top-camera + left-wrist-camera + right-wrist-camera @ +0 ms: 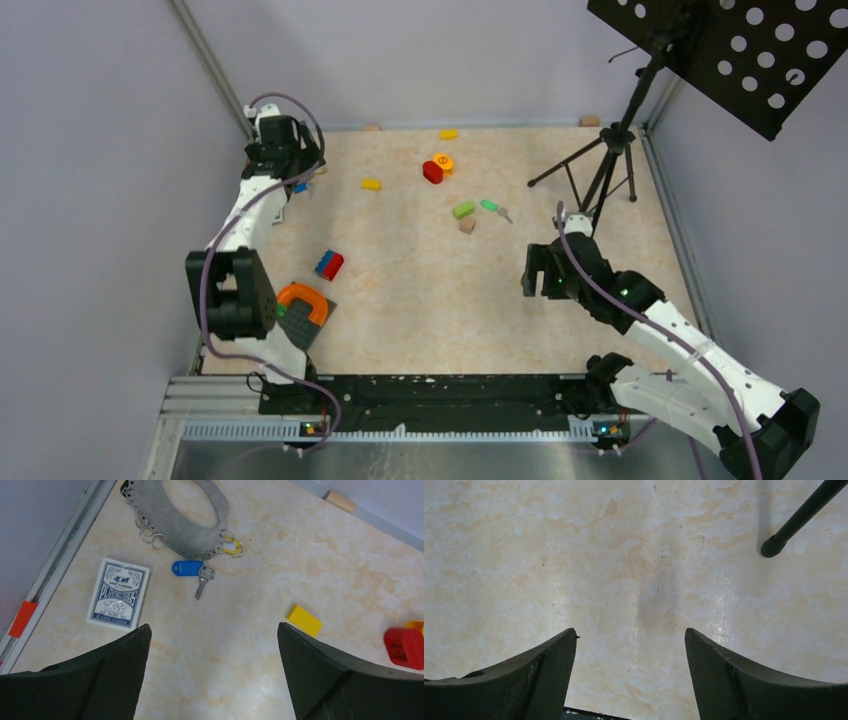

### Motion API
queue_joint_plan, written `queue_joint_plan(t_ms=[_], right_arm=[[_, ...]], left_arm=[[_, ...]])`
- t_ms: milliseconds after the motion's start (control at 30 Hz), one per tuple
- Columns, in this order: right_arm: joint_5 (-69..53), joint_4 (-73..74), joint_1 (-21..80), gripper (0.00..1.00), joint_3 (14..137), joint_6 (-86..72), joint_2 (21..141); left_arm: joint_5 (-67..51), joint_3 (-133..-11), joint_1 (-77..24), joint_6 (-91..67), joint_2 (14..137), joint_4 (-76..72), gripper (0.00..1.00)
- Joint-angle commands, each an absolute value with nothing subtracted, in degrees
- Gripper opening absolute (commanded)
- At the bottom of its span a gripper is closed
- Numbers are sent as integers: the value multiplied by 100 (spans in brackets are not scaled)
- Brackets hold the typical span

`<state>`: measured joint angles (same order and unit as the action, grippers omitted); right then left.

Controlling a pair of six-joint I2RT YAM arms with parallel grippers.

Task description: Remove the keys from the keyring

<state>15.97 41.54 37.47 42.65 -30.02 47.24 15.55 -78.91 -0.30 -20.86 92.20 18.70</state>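
Observation:
The keyring (170,517) is a wide grey loop with small metal rings along its edge, lying in the far left corner in the left wrist view. A silver key with a blue head (192,571) hangs off one ring and lies flat on the table; in the top view its blue head (299,186) shows, with the silver key faint beside it. A yellow tag (233,547) sits on a neighbouring ring. My left gripper (212,626) hovers open a short way before the key, empty, high in the corner (292,158). My right gripper (630,630) is open over bare table, far away at mid-right (535,270).
A blue card deck (118,594) lies left of the key, with a yellow block (304,620) and a red block (404,647) to the right. A green-headed key (490,206), green block (463,210), red-blue block (329,264), orange curved toy (303,300) and tripod (605,160) stand around.

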Motion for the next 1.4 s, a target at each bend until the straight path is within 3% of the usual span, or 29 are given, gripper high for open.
queue_joint_plan(t_ms=[0, 367, 767, 1233, 1367], right_arm=[[1500, 3999, 3779, 78, 4364, -2917, 4653], [1315, 3926, 3779, 78, 4333, -2874, 4595], [1272, 3908, 3779, 78, 4334, -2864, 4786], [1266, 3875, 3779, 78, 4324, -2856, 4799], [1258, 3872, 3775, 78, 4324, -2853, 4782]], left_arm=[[806, -8612, 374, -1829, 10299, 1277, 97], [-249, -9980, 870, -1503, 12401, 629, 86], [-626, -11521, 862, -1533, 13907, 1256, 77], [225, -10474, 624, -1152, 13264, 1026, 60], [287, -10362, 542, -925, 13157, 1004, 49]])
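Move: The yellow clip on the edge of the gray plate lies about 15 cm ahead of the left hand, 3 cm to its left and 19 cm below. The key is roughly 9 cm ahead and 5 cm left, the blue tag 10 cm ahead and 8 cm left. The yellow block lies 11 cm ahead, 10 cm right. From the right hand the yellow clip is some 40 cm ahead and 49 cm left, about 12 cm down. To the yellow clip the left hand reaches forward and steeply down, about 16 cm out and 17 cm lower, drifting a little left and turning some 10 degrees clockwise while its wide-open fingers narrow to half. Low astride the clip, it then draws back about 2 cm towards the base, the left finger coming onto the plate's edge. ##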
